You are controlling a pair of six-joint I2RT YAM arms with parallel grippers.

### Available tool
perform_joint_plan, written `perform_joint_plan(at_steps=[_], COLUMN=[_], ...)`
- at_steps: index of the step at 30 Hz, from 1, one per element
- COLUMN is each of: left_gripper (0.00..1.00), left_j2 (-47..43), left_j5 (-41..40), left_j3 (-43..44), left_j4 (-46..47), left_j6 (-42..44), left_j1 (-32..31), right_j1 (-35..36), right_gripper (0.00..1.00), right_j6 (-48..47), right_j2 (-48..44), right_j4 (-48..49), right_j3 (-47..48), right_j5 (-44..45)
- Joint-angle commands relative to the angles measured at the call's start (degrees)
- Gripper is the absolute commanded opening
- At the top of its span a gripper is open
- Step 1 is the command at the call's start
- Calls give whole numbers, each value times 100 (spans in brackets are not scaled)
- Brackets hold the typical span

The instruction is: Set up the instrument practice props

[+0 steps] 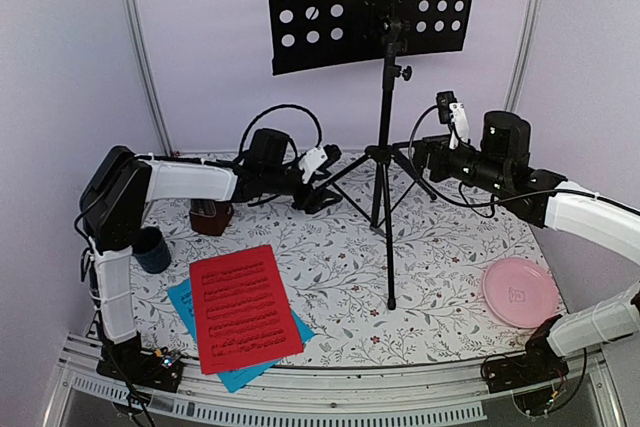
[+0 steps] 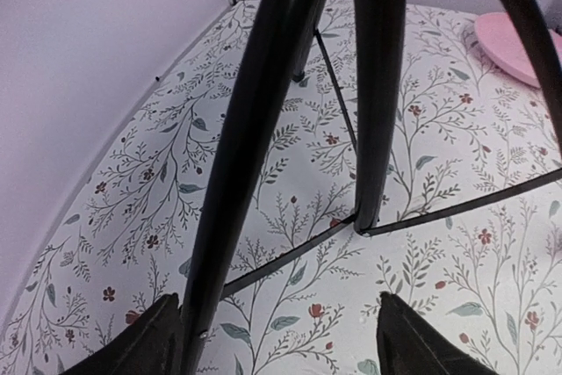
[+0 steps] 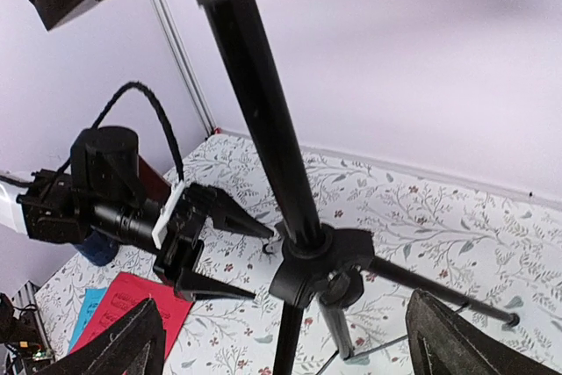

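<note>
The black perforated music stand (image 1: pixel 370 7) stands upright at the table's back on its tripod legs (image 1: pixel 390 247). My left gripper (image 1: pixel 333 179) is open around the stand's left leg (image 2: pixel 237 173), which runs close along one finger (image 2: pixel 149 344). In the left wrist view that gripper (image 2: pixel 281 340) shows wide jaws. My right gripper (image 1: pixel 420 157) is open just right of the pole. In the right wrist view it (image 3: pixel 290 349) faces the tripod hub (image 3: pixel 320 270) without touching it. The red sheet (image 1: pixel 243 309) lies over the cyan sheet (image 1: pixel 190 302) at the front left. The brown metronome (image 1: pixel 210 217) sits under the left arm.
A dark blue mug (image 1: pixel 152 250) stands by the left arm's elbow. A pink plate (image 1: pixel 519 291) lies at the front right. The tripod's thin braces (image 2: pixel 290 256) run low over the flowered tablecloth. Walls close in behind and at both sides.
</note>
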Motion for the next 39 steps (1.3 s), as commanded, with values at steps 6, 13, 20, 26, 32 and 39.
perform_joint_plan(at_steps=[6,13,20,26,32,39], left_gripper=[74,69,51,42,36,33], left_j2=[578,944,675,298,41,-153], left_j5=[1136,1242,1453,1392,1432,1472], left_j3=[958,1319,862,146,-360,-789], left_j4=[-763,-1000,-795,-257,27,315], left_j6=[-126,33,32,-168,-297,-458], left_j1=[405,410,410,410,397,232], right_j1=[434,714,708,463,250,-153], right_gripper=[94,89,77,63,55,51], right_j6=[839,1151,1232,1152,989,534], right_j2=[246,727,953,1093,1126,1265], right_j4=[113,163,46,-71,-160,-170], right_j3=[-646,-938,-1058,-991,-911,-682], right_j5=[388,533,1097,1199,1256,1013])
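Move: The music stand's near leg, my right hand's target, runs down below me, its middle about 19 cm lower, 4 cm to the left and some 2 cm nearer the bases. The stand's hub is roughly 6 cm ahead of my right hand, 7 cm left and 8 cm lower. From my left hand, the stand's left leg lies about 4 cm to the right, 2 cm ahead and 3 cm lower; that same hub is around 10 cm right, level fore and aft, 9 cm higher. I lower my right hand about 16 cm from beside the pole to below the hub, easing back and left at first and tipping the fingers down some 20 degrees. Around the near leg I narrow them from wide open to half and draw the leg right and slightly forward with the left finger. My left hand edges forward and down by the left leg, then back and left, fingers narrowing to a third. ##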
